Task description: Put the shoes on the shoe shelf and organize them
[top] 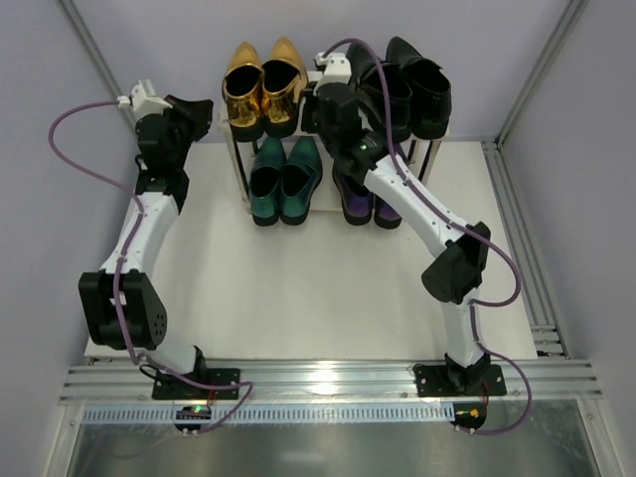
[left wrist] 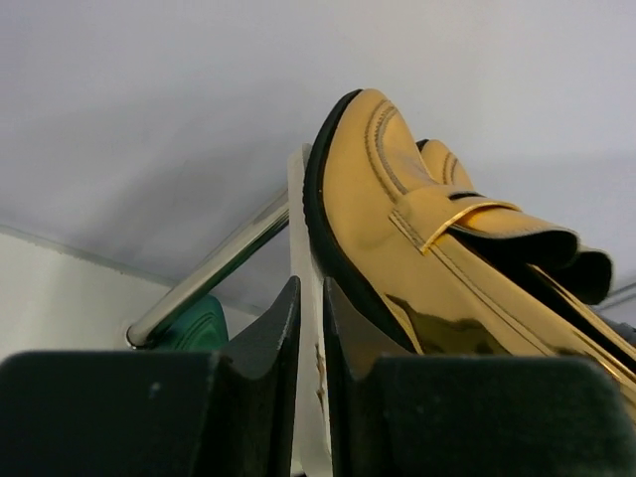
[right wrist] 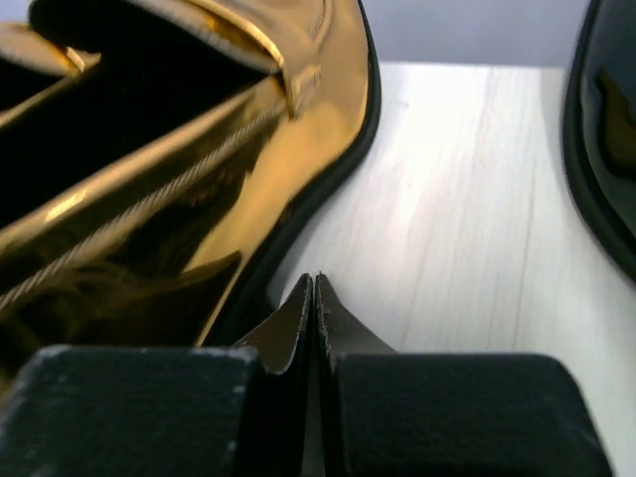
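The shoe shelf [top: 236, 159] stands at the back of the table. On its top board sit the gold shoes [top: 262, 87] at the left and the black shoes [top: 407, 84] at the right. Below them are the teal shoes [top: 283, 179] and the purple shoes [top: 360, 199]. My left gripper [left wrist: 310, 288] hovers at the shelf's left end, its jaws a narrow slit apart, facing the top board's edge [left wrist: 303, 229] under a gold shoe [left wrist: 417, 238]. Over the top board [right wrist: 467, 199], my right gripper [right wrist: 315, 283] is shut and empty, between a gold shoe [right wrist: 199, 149] and a black shoe [right wrist: 601, 149].
A chrome post [left wrist: 219, 268] and a teal toe [left wrist: 194, 328] show beside the left fingers. Grey walls close in the back and both sides. The right arm [top: 417, 214] reaches over the purple pair.
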{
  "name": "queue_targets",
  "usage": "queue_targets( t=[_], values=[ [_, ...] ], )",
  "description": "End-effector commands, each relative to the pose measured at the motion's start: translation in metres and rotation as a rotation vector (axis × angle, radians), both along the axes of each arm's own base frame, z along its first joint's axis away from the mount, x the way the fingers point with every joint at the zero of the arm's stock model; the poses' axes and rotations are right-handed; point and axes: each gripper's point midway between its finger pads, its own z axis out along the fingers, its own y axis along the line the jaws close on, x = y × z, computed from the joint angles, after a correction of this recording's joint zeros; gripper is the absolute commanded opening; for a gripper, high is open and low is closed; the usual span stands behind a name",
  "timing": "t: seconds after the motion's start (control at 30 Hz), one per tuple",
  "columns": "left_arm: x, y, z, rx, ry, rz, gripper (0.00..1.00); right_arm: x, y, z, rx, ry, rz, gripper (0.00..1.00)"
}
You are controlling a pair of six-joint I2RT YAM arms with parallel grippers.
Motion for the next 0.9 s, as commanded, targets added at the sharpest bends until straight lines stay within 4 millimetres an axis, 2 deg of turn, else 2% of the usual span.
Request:
queue_targets(
  t=[0.0,0.03,0.07,0.1,0.13,0.17,0.2,0.23,0.27,0.3,0.33,0.37,0.4,0.43,0.47,0.5,0.53,0.57,0.6,0.63,0.7,0.73,0.77,0.87],
  values=[
    [-0.04,0.01,0.048,-0.003,-0.09,0.047,0.13,-0.036,-0.054,0.044,-0.051,-0.047,-0.22,0.04],
    [-0.046,0.012,0.043,-0.006,-0.067,0.056,0.14,-0.043,-0.059,0.047,-0.05,-0.05,-0.234,0.04],
    [-0.061,0.013,0.056,-0.016,-0.09,0.061,0.14,-0.048,-0.063,0.037,-0.071,-0.03,-0.243,0.04],
    [-0.066,0.013,0.046,-0.021,-0.067,0.06,0.14,-0.061,-0.077,0.055,-0.042,-0.05,-0.255,0.04],
    [-0.073,0.011,0.043,-0.037,-0.055,0.05,0.15,-0.068,-0.078,0.042,-0.069,-0.025,-0.251,0.04],
    [-0.082,0.009,0.04,-0.048,-0.045,0.039,0.16,-0.078,-0.083,0.043,-0.074,-0.023,-0.261,0.04],
    [-0.095,0.005,0.036,-0.056,-0.045,0.018,0.16,-0.093,-0.094,0.059,-0.039,-0.049,-0.271,0.04],
    [-0.104,0.002,0.033,-0.069,-0.043,0.001,0.16,-0.103,-0.1,0.063,-0.035,-0.055,-0.265,0.04],
    [-0.112,-0.003,0.028,-0.09,-0.029,-0.026,0.18,-0.112,-0.092,0.041,-0.069,-0.029,-0.211,0.04],
    [-0.128,-0.007,0.035,-0.097,-0.046,-0.048,0.19,-0.12,-0.091,0.043,-0.055,-0.041,-0.178,0.06],
    [-0.135,-0.011,0.017,-0.101,-0.014,-0.064,0.23,-0.137,-0.099,0.04,-0.065,-0.045,-0.135,0.14],
    [-0.144,-0.018,0.014,-0.103,-0.008,-0.107,0.26,-0.149,-0.09,0.037,-0.062,-0.042,-0.044,0.18],
    [-0.162,-0.024,0.02,-0.1,-0.029,-0.134,0.29,-0.16,-0.091,0.036,-0.054,-0.045,-0.002,0.32],
    [-0.169,-0.029,0.005,-0.093,-0.004,-0.163,0.34,-0.176,-0.098,0.028,-0.059,-0.046,0.038,0.41],
    [-0.18,-0.036,0.002,-0.077,-0.006,-0.201,0.46,-0.189,-0.095,0.027,-0.052,-0.049,0.102,0.48],
    [-0.188,-0.038,-0.004,-0.073,0.014,-0.219,0.53,-0.197,-0.098,0.024,-0.046,-0.049,0.125,0.58],
    [-0.203,-0.04,0.004,-0.06,-0.02,-0.234,0.7,-0.214,-0.109,0.022,-0.031,-0.06,0.146,0.84],
    [-0.21,-0.043,-0.006,-0.034,-0.011,-0.256,0.88,-0.224,-0.112,0.021,-0.021,-0.064,0.171,0.99],
    [-0.216,-0.043,-0.013,-0.021,0.017,-0.257,0.99,-0.232,-0.117,0.02,-0.014,-0.067,0.182,1.0],
    [-0.226,-0.042,-0.01,-0.005,0.002,-0.259,1.0,-0.239,-0.124,0.013,-0.011,-0.068,0.182,1.0],
    [-0.238,-0.047,-0.01,0.025,-0.002,-0.291,1.0,-0.261,-0.147,0.027,0.024,-0.107,0.172,1.0],
    [-0.242,-0.049,-0.021,0.031,0.04,-0.304,1.0,-0.268,-0.153,0.027,0.029,-0.109,0.171,1.0],
    [-0.249,-0.05,-0.021,0.032,0.037,-0.316,1.0,-0.281,-0.168,0.034,0.043,-0.123,0.167,1.0],
    [-0.263,-0.059,-0.028,0.041,0.054,-0.382,1.0,-0.303,-0.189,0.038,0.052,-0.126,0.168,1.0]
  ],
)
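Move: The right hand has the right gold shoe's middle about 5 cm to its left and 4 ahead; the left gold shoe lies some 14 cm left and 3 ahead, the left black shoe about 16 cm right and 2 ahead, all near hand height. From the left hand, beyond the shelf's left end, the left gold shoe is roughly 8 cm right, 3 ahead and 2 up. Both hands back roughly 25 cm away from the gold shoes, fingers opening wide, the right also swinging right. ##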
